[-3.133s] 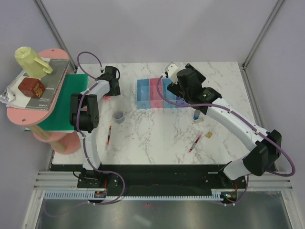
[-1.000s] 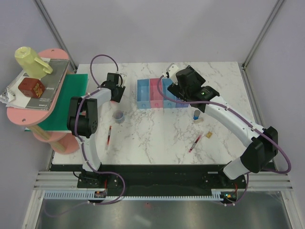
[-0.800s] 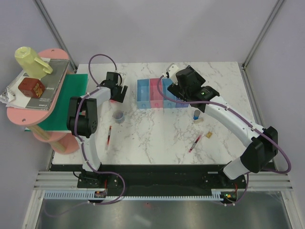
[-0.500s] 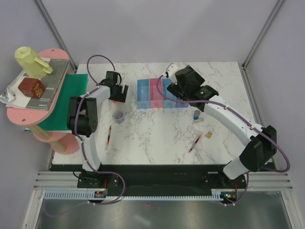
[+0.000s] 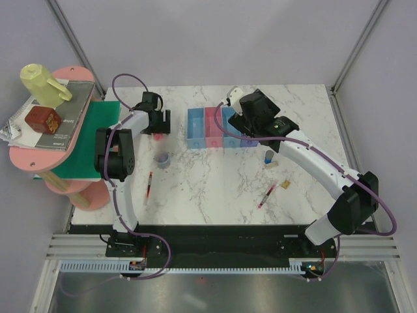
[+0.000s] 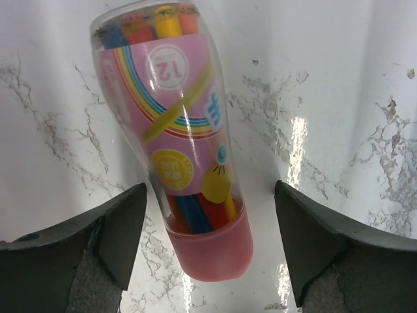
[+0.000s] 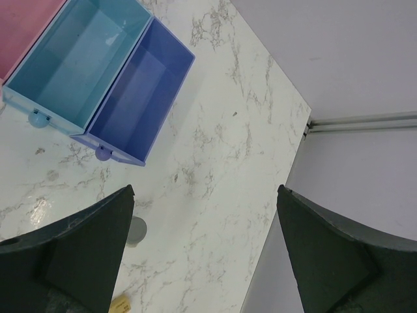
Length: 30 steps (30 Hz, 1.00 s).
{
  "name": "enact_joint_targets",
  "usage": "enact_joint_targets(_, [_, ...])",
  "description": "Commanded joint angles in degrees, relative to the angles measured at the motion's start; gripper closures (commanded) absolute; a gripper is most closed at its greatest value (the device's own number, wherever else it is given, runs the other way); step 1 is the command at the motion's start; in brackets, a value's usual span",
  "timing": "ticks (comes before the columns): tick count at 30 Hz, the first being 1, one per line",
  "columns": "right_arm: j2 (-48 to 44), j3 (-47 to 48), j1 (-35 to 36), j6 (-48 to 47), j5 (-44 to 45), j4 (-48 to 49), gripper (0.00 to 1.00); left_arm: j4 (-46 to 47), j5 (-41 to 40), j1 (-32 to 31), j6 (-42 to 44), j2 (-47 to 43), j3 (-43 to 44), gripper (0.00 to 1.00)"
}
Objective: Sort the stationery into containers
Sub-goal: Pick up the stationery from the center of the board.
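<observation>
The pink tube [image 6: 186, 156] of coloured sticks lies on the marble; in the top view it [image 5: 157, 135] shows just under my left gripper [image 5: 158, 128]. My left gripper [image 6: 210, 189] is open, one jaw on each side of the tube's pink cap, not touching it. My right gripper [image 5: 238, 112] hangs open and empty above the back of the bins: blue [image 5: 195, 127], pink [image 5: 214, 128], light blue [image 7: 85, 62], violet-blue [image 7: 137, 98]. The roll [image 5: 162, 158], two red pens [image 5: 149, 184] [image 5: 266, 195], the tan block [image 5: 285, 185] and the small blue piece [image 5: 269, 156] lie on the table.
A pink shelf stand at the left holds a yellow-green jug [image 5: 42, 81], books [image 5: 65, 114] and a red-brown block [image 5: 42, 119]. A green sheet [image 5: 88, 134] lies under it. The table's right edge and wall [image 7: 339, 130] show in the right wrist view.
My left gripper has swung from right of the tube back left and turned, now straddling the pink tube. The right arm has hardly moved.
</observation>
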Motion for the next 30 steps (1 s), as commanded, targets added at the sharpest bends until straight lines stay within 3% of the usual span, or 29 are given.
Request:
enact_joint_targets(1, [-0.2,2.3,-0.3,0.9,-0.3,-0.2,0.02,-5.8,-4.9,0.4,-3.3,2.9,1.3,0.16])
enact_joint_targets(15, [-0.4,2.5,-0.2,1.3,-1.2,-0.8,0.02,-12.2,-5.5,0.6,-6.4,3.7,2.9,0.5])
enact_joint_targets(22, [-0.7,2.2,-0.2,1.4,-1.2,-0.8,0.02,-12.6,-4.1,0.9,-4.7,3.5,3.6,0.97])
enact_joint_targets(30, [-0.7,4.5,-0.8,1.5,-3.9,-3.0,0.02,-10.0,-1.4,0.9,5.9,-2.1,2.2,0.98])
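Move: The tube of coloured pencils lies on the table just under the left gripper, its pink cap already between the open fingers; its middle is about 5 cm ahead, 2 cm left, at roughly finger height. The clear cup stands some 11 cm back and 1 cm right of the hand, and the light-blue tray about 17 cm right, 2 cm ahead. From the right hand the tube is roughly 50 cm left, 15 cm ahead, 24 cm below. Shut the left fingers on the pencil tube from both sides, pinching it at the pink cap end, and stop once they hold it. While they close, draw the hand back about 1.5 cm and ease it slightly left without changing height, tipping the fingers some 5 degrees steeper. ##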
